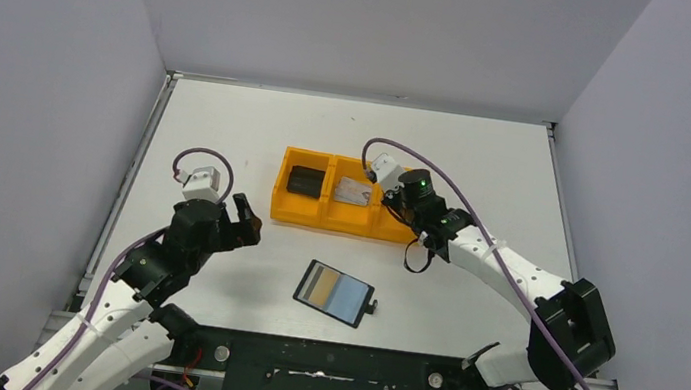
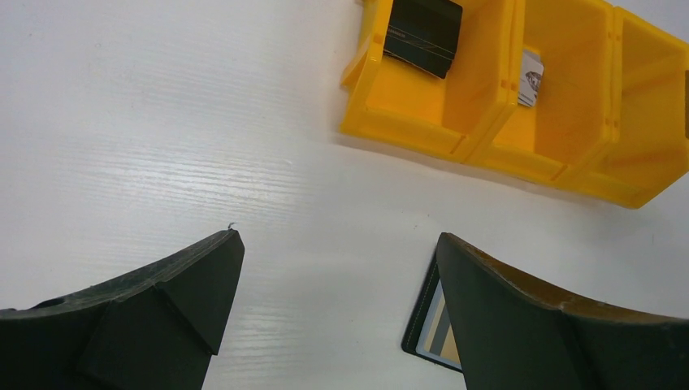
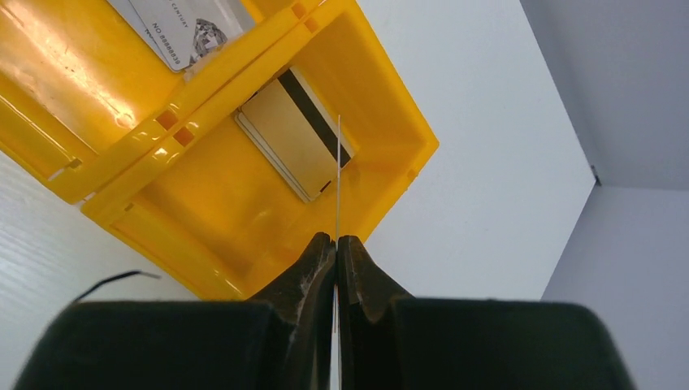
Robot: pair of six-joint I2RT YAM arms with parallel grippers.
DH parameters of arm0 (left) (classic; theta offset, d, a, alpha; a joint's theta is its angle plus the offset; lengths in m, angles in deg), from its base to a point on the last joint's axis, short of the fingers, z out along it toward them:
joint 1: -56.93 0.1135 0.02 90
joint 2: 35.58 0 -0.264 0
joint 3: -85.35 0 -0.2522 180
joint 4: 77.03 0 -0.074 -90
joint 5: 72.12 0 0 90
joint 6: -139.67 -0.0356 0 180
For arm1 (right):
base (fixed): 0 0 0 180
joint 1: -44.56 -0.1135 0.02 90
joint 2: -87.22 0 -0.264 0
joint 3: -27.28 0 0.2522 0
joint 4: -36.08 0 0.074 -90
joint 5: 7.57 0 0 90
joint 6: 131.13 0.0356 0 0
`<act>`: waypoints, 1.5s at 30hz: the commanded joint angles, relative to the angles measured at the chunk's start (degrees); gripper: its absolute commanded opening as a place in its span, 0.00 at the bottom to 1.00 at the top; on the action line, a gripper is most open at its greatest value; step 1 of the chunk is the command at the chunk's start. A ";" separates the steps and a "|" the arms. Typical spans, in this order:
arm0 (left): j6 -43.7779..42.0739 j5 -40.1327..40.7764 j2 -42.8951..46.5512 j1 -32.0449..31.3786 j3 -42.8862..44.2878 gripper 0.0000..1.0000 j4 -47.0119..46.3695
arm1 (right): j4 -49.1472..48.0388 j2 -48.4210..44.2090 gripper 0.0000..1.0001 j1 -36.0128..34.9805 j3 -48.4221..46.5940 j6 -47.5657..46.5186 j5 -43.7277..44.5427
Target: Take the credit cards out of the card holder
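The card holder (image 1: 336, 293) lies open on the table in front of the arms, tan and blue-grey inside; its corner (image 2: 426, 323) peeps out beside my left gripper's right finger. My left gripper (image 1: 247, 223) (image 2: 339, 236) hangs open over bare table, left of the holder. My right gripper (image 1: 392, 204) (image 3: 336, 237) is shut on a thin credit card (image 3: 338, 162), seen edge-on, above the orange tray's right compartment. A gold card with a dark stripe (image 3: 292, 134) lies flat in that compartment. A silvery-grey card (image 1: 354, 191) (image 3: 183, 24) rests in the middle one.
The orange three-compartment tray (image 1: 303, 218) (image 2: 406, 134) (image 3: 244, 244) stands at mid-table, with a small black block (image 1: 304, 181) (image 2: 422, 32) in its left compartment. Grey walls close in the table on three sides.
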 commanded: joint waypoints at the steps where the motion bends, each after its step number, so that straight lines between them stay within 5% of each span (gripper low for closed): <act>1: 0.10 1.27 0.40 0.44 2.68 0.91 -0.43 | -5.45 1.36 0.00 1.44 -0.84 -11.65 -4.35; 23: 0.10 2.07 0.62 0.64 2.43 0.91 -0.46 | -1.12 15.45 0.01 7.03 -11.58 -25.40 -13.92; 45: 0.17 2.23 -0.61 0.80 2.37 0.91 -0.58 | -1.58 23.31 0.05 8.87 -13.80 -28.62 -15.22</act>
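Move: Over the right compartment of the yellow tray, the right hand holds a gold card. The gold cards already in there lie about 9 cm ahead of this hand, some 2 cm to its right and 11 below. The silver cards lie level with those and about 11 cm to their left; the open card holder is roughly 12 cm back from the hand, 10 left and 13 below. From the left hand, the gold cards are about 17 cm ahead, 29 right and 14 below. Dipping and reaching forward by turns, the right hand carries the pinched gold card about 8 cm down and 7 cm forward into the right compartment towards the gold cards, the last stretch nearly straight down beside the divider. The wrist turns some 20 degrees counter-clockwise while its left side sinks; the fingers stay shut on the card, their squeeze easing late. ##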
